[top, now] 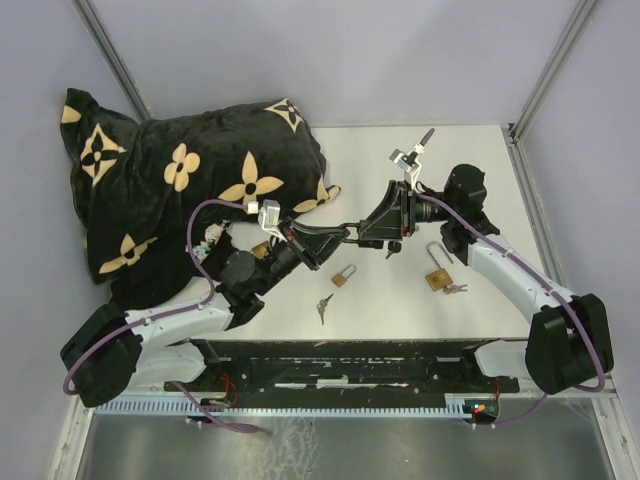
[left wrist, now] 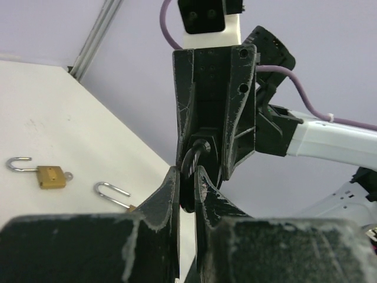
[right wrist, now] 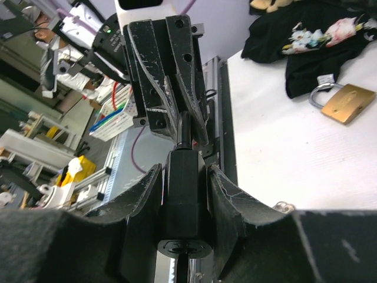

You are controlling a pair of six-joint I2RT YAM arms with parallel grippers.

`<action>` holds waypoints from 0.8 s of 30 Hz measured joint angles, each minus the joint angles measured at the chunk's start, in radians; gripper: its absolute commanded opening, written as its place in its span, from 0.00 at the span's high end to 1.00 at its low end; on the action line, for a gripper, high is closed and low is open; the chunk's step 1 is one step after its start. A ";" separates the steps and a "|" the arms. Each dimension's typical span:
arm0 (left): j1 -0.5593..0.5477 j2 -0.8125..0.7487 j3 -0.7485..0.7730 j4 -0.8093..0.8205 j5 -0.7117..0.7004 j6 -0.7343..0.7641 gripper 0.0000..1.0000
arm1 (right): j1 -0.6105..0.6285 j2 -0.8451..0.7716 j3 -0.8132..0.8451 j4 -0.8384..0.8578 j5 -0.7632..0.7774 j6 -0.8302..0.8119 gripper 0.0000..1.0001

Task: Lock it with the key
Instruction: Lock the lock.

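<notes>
A black lock [right wrist: 185, 188] with a six-sided body is held in the air over the table's middle, between both arms. My right gripper [right wrist: 184, 177] is shut on its body, the keyhole end [right wrist: 182, 249] facing this camera. My left gripper [left wrist: 188, 184] is shut on the lock's black shackle [left wrist: 194, 159]. In the top view the two grippers meet tip to tip, left [top: 350, 233], right [top: 385, 226]. A small dark piece [top: 393, 247] hangs under the lock; I cannot tell whether it is a key. Small keys [top: 323, 305] lie on the table.
Two brass padlocks with open shackles lie on the white table: a small one [top: 342, 275] and a larger one [top: 437, 278] with keys [top: 455, 289] beside it. A black cloth with tan flowers [top: 180, 190] covers the back left.
</notes>
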 measured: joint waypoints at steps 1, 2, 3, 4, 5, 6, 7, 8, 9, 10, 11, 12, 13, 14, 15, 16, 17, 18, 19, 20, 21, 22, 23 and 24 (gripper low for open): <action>-0.011 0.002 -0.008 0.023 -0.011 -0.008 0.97 | -0.004 -0.001 0.000 0.007 -0.010 0.014 0.98; -0.025 0.002 -0.019 0.048 -0.023 -0.015 0.97 | -0.005 -0.001 0.000 0.015 -0.024 0.029 0.98; -0.041 0.001 -0.031 0.073 -0.036 -0.024 0.97 | -0.006 -0.001 0.000 0.024 -0.043 0.045 0.98; -0.057 0.001 -0.041 0.093 -0.047 -0.029 0.97 | -0.006 -0.001 0.000 0.030 -0.055 0.056 0.98; -0.074 0.000 -0.050 0.114 -0.058 -0.034 0.97 | -0.006 -0.003 0.000 0.037 -0.075 0.068 0.98; -0.089 0.004 -0.056 0.137 -0.061 -0.041 0.97 | -0.006 -0.005 0.000 0.041 -0.092 0.079 0.98; -0.099 0.011 -0.061 0.158 -0.063 -0.048 0.97 | -0.006 -0.007 0.000 0.045 -0.107 0.086 0.98; -0.111 0.025 -0.064 0.193 -0.068 -0.058 0.97 | -0.006 -0.010 0.000 0.052 -0.122 0.096 0.98; -0.118 0.039 -0.064 0.217 -0.068 -0.063 0.97 | -0.010 -0.012 0.000 0.058 -0.135 0.103 0.98; -0.128 0.061 -0.064 0.258 -0.069 -0.072 0.97 | -0.014 -0.014 0.000 0.062 -0.147 0.110 0.98; -0.134 0.082 -0.064 0.290 -0.070 -0.081 0.97 | -0.019 -0.016 0.000 0.067 -0.158 0.114 0.98; -0.138 0.101 -0.064 0.321 -0.070 -0.087 0.97 | -0.023 -0.019 0.000 0.068 -0.167 0.120 0.98; -0.142 0.119 -0.064 0.348 -0.069 -0.095 0.97 | -0.026 -0.021 0.000 0.071 -0.173 0.124 0.98; -0.145 0.130 -0.064 0.369 -0.070 -0.101 0.97 | -0.029 -0.022 0.000 0.074 -0.181 0.129 0.98; -0.151 0.143 -0.064 0.391 -0.069 -0.108 0.97 | -0.032 -0.024 0.000 0.075 -0.190 0.132 0.98; -0.154 0.149 -0.064 0.402 -0.069 -0.111 0.97 | -0.033 -0.024 0.000 0.076 -0.195 0.135 0.98; -0.158 0.153 -0.064 0.410 -0.069 -0.116 0.97 | -0.034 -0.025 0.000 0.076 -0.199 0.138 0.98; -0.160 0.153 -0.064 0.414 -0.069 -0.119 0.97 | -0.034 -0.026 0.000 0.078 -0.204 0.141 0.98; -0.163 0.153 -0.065 0.415 -0.069 -0.121 0.97 | -0.034 -0.026 0.000 0.079 -0.206 0.145 0.98; -0.165 0.153 -0.065 0.414 -0.069 -0.122 0.97 | -0.034 -0.027 0.000 0.080 -0.208 0.147 0.98; -0.168 0.153 -0.066 0.414 -0.069 -0.122 0.97 | -0.034 -0.027 0.000 0.080 -0.212 0.148 0.98; -0.171 0.153 -0.066 0.414 -0.070 -0.123 0.97 | -0.034 -0.029 0.000 0.080 -0.213 0.149 0.98; -0.174 0.153 -0.068 0.414 -0.075 -0.123 0.97 | -0.034 -0.029 0.000 0.080 -0.213 0.149 0.98; -0.179 0.154 -0.068 0.414 -0.084 -0.123 0.97 | -0.034 -0.031 0.000 0.080 -0.213 0.150 0.98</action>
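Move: The left fingers grip the black lock's shackle; its body, clamped in the right fingers, lies about 4 cm to the left hand's right, roughly 1 cm ahead and 1 cm higher. From the right hand the gripped shackle is some 4 cm left, level in reach and height. On the table about 25 cm below, the small brass padlock lies some 2 cm left and 1 cm back of the left hand, the loose keys about 6 cm left and 7 cm back. Both hands keep their grips and carry the black lock together back towards the bases, drifting right and a little up, the left about 5 cm back and the right only 3 to 4 cm, quick at first and then easing off. On the way the left wrist tips its fingers some 15 degrees farther up and swings clockwise, while the right wrist turns about 10 degrees counter-clockwise, so the shackle and the body are turned against each other between the two grips. ##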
